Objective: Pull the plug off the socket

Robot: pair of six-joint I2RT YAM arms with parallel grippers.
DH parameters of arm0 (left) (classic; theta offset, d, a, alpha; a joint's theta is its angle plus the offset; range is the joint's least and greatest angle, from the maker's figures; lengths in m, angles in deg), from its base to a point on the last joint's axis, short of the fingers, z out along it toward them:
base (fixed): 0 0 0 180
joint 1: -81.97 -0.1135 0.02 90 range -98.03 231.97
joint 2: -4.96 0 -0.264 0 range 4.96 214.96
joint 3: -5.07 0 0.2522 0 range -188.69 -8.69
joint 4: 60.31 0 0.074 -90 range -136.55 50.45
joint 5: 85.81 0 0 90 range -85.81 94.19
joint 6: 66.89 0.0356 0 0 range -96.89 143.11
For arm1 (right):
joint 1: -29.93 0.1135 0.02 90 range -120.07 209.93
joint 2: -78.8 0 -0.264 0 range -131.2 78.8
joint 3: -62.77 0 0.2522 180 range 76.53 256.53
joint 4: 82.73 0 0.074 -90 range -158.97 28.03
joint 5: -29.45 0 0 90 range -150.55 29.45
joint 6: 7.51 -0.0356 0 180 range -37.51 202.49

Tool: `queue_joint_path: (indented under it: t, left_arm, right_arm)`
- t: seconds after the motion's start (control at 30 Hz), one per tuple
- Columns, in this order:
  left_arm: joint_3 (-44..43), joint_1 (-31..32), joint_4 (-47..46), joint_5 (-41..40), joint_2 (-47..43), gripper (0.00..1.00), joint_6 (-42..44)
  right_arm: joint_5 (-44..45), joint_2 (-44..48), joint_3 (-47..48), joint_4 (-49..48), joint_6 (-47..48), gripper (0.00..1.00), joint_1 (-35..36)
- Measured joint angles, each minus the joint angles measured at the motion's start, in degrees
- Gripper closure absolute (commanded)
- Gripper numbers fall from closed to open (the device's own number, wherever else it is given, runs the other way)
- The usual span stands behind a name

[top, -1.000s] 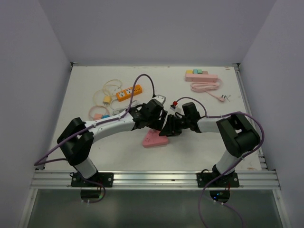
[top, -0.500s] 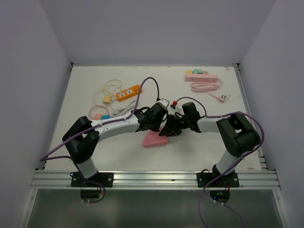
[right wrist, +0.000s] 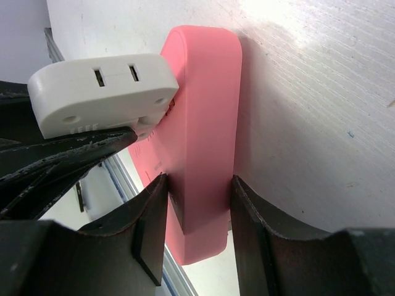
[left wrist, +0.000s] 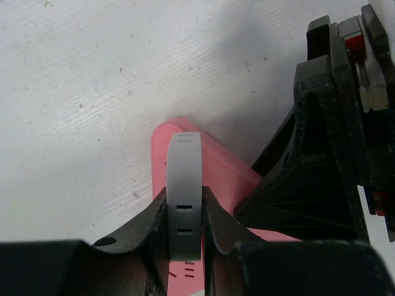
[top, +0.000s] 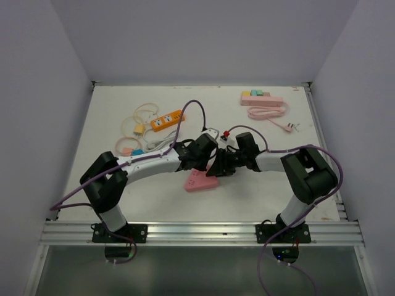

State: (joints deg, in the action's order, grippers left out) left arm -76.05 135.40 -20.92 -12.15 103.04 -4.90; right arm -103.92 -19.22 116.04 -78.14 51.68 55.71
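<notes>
A pink socket block (top: 199,180) lies on the white table near the front middle. My left gripper (top: 205,163) is shut on a white plug (left wrist: 184,197) that stands over the block's face (left wrist: 216,179). I cannot tell whether its prongs are still in. My right gripper (top: 217,168) is shut on the pink block (right wrist: 207,123), one finger (right wrist: 151,228) on each long side. The white plug (right wrist: 102,92) shows in the right wrist view against the block's left face. In the top view the two grippers meet over the block and hide the plug.
An orange power strip (top: 166,120) with looped cables (top: 139,120) lies at the back left, with small coloured plugs (top: 129,150) beside it. A pink power strip (top: 262,97) and a coiled pink cord (top: 268,112) lie at the back right. Walls enclose three sides of the table.
My left arm's wrist has shifted a little to the right and closer to the right gripper. The pink block and the right arm have hardly moved.
</notes>
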Motion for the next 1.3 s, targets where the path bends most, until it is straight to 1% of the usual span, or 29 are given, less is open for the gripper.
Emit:
queue_joint_path:
  t: [0.27, 0.33, 0.53, 0.7, 0.77, 0.9, 1.07, 1.2, 1.3]
  left_arm:
    - [1.8, -1.7, 1.0, 1.0, -3.8, 1.00, -1.0]
    - [3.0, -2.5, 1.0, 1.6, -5.7, 1.00, -1.4]
    - [4.7, -6.2, 1.0, -0.7, -15.3, 1.00, -1.4]
    - [5.9, -7.8, 1.0, -2.2, -19.3, 1.00, -1.4]
    - [7.3, -9.6, 1.0, -2.2, -20.5, 1.00, -1.4]
    - [10.4, -16.9, 1.0, -2.5, -24.1, 1.00, -1.4]
    - [13.3, -31.2, -0.6, -0.3, -28.6, 1.00, -1.6]
    - [14.9, -42.3, -3.5, 4.0, -28.4, 0.97, -2.8]
    - [15.3, -47.7, -5.9, 7.9, -25.7, 0.97, -3.9]
  right_arm:
    - [0.1, -0.2, 1.2, -0.3, 1.7, 1.00, 0.9]
    - [0.3, -0.3, 1.4, -0.4, 2.1, 1.00, 1.2]
    - [0.6, -1.5, 2.0, 1.1, 0.4, 1.00, 0.6]
    - [0.6, -1.9, 2.4, 1.5, 0.2, 1.00, 0.5]
    - [0.6, -1.9, 2.4, 1.6, 0.1, 1.00, 0.5]
    - [0.6, -1.9, 2.4, 1.6, 0.2, 1.00, 0.5]
    - [0.5, -1.9, 2.4, 1.6, 0.1, 1.00, 0.5]
    - [0.5, -1.9, 2.4, 1.6, 0.1, 1.00, 0.5]
    - [0.5, -1.9, 2.4, 1.6, 0.1, 1.00, 0.5]
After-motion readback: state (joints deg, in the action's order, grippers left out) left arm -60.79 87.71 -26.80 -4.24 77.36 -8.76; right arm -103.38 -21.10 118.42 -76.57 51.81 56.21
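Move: The left fingers are already shut on the white plug in the pink socket, whose middle lies about 4 cm back and 4 cm below that hand. The blue plug it is carried towards lies some 26 cm left and 7 cm ahead, with the pink plug 5 cm left of it and the yellow plug 11 cm beyond. From the right hand, gripping the socket's edge, the socket's middle is 5 cm left and 1 cm back; the white plug is 3 cm ahead, 4 cm left. Keeping its pinch on the white plug, the left hand pulls it out of the pink socket, slowly at first and then quickly up about 8 cm. It then swings left and forward with the plug, some 27 cm and 9 cm in all, turning counter-clockwise about 45 degrees towards the blue plug. The right hand keeps gripping the socket and is drawn along by less than a centimetre. ##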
